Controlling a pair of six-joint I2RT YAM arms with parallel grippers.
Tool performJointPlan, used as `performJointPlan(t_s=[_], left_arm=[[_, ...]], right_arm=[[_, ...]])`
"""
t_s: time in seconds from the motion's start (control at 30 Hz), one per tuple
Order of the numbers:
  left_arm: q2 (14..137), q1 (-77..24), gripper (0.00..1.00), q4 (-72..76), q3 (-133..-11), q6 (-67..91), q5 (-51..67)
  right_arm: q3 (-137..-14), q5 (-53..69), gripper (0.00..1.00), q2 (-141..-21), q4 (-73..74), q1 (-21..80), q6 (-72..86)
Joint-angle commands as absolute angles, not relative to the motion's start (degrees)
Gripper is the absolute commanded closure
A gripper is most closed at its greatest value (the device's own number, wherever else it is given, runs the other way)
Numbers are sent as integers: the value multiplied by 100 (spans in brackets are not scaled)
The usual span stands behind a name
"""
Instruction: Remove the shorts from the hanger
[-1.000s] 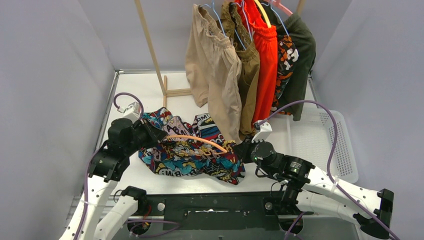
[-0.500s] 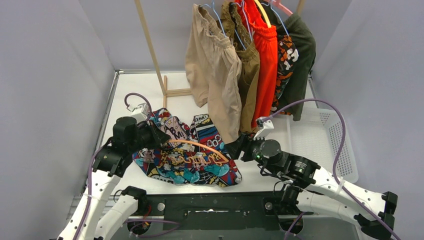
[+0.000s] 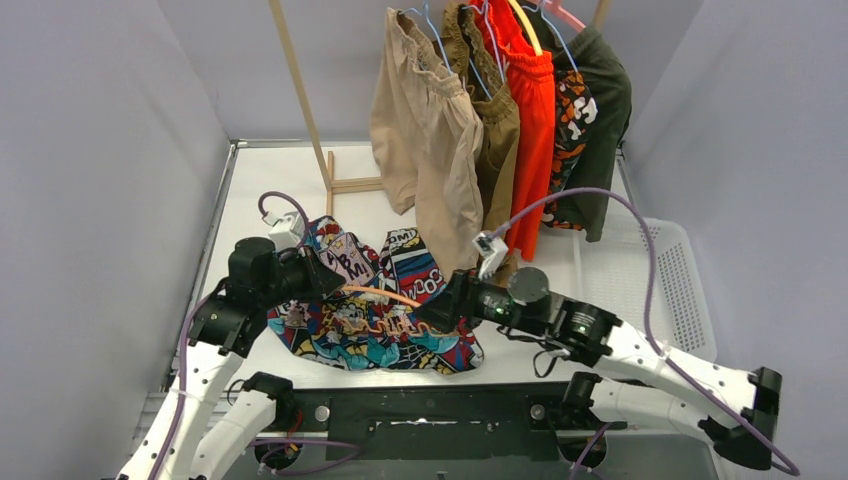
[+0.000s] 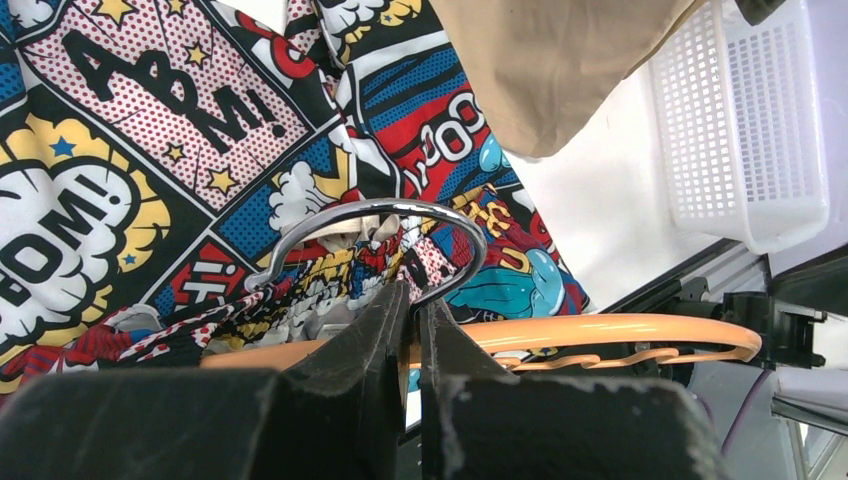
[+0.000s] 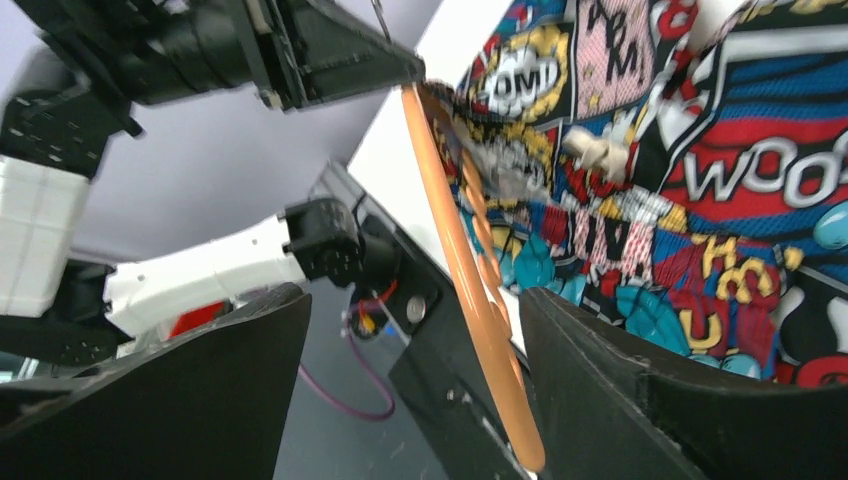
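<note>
The comic-print shorts (image 3: pixel 375 325) lie spread on the white table, their waistband bunched near the hook (image 4: pixel 380 208) of an orange hanger (image 3: pixel 385 296). My left gripper (image 3: pixel 332 284) is shut on that metal hook, and in the left wrist view the fingertips pinch the wire (image 4: pixel 412 295). The hanger's bare orange arm (image 4: pixel 610 330) reaches right above the cloth (image 4: pixel 150 150). My right gripper (image 3: pixel 432 316) stands open at the hanger's far end. In the right wrist view the orange bar (image 5: pixel 470 280) passes between its wide jaws (image 5: pixel 412 297), beside the shorts (image 5: pixel 720 170).
More shorts hang on the rack at the back: beige (image 3: pixel 425 130), brown (image 3: pixel 497 130), orange-red (image 3: pixel 532 115), camouflage (image 3: pixel 572 120) and dark green (image 3: pixel 603 100). The beige pair hangs just behind my right arm. A wooden rack post (image 3: pixel 298 95) stands at the back left. A white basket (image 3: pixel 645 290) sits on the right.
My right gripper has opened, letting go of the shorts, and moved left to the hanger's end. My left gripper shifted slightly right with the hook. The shorts settled flatter on the table.
</note>
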State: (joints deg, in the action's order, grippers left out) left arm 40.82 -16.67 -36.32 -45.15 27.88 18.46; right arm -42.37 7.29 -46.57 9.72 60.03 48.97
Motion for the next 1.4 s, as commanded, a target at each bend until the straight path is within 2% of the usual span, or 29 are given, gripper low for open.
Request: performJointPlan(t_s=[0.0,0.17,0.3,0.43,0.57,0.7,0.9,1.13,1.23,1.37], left_arm=[[3965,-1628,100,-3073,-4580,2746,2165],[4043,-1626,100,-3190,-4595,2583,2180],[4063,-1629,100,-3284,-4626,2505,2160],[3962,-1633,100,-3169,-4546,2520,2250],[3894,-1630,100,-3094,-4460,2553,2274],[3881,-1629,100,-2971,-4418,2658,2171],[3668,-1627,100,-2701,-4335,2791,1931],[3233,-1626,100,-2172,-4109,2979,1591],[3167,-1627,100,-2146,-4058,2861,1526],[3137,-1631,100,-2321,-4138,2672,1408]], right_arm=[[-4829,1695,30,-5526,1330,5981,5157],[-4723,2492,47,-5752,667,5885,5091],[-4329,3137,49,-5538,5,5450,5545],[-3794,3659,56,-5261,-823,4974,6160],[-3725,4193,58,-5342,-1091,4952,6244],[-3655,4285,68,-5452,-1164,4957,6337],[-3686,4554,67,-5597,-1149,4957,6333],[-3745,4662,70,-5678,-1000,4966,6280],[-3716,4539,78,-5634,-958,4959,6272],[-3678,4376,95,-5550,-962,4953,6210]])
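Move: The hanger's free right arm, already bare of the shorts, is about 4 cm back, 2 cm left and 3 cm below the open right hand. The left gripper, clamped by the hook, is some 19 cm left and 1 cm farther out, about 1 cm lower. The middle of the shorts lies about 11 cm left and level ahead, roughly 15 cm below. From the left hand the same arm end is around 17 cm right and 5 cm back, 2 cm lower. The hanger's bare right arm is taken between the right fingers: the hand dips left and down some 4 cm, then draws back and comes partly up again, turning about 25 degrees counter-clockwise while rolling, its fingers closing to pinch the wood near the end. The left hand keeps its grip by the hook, late on lifting under 2 cm and tipping its fingers up about 10 degrees. ##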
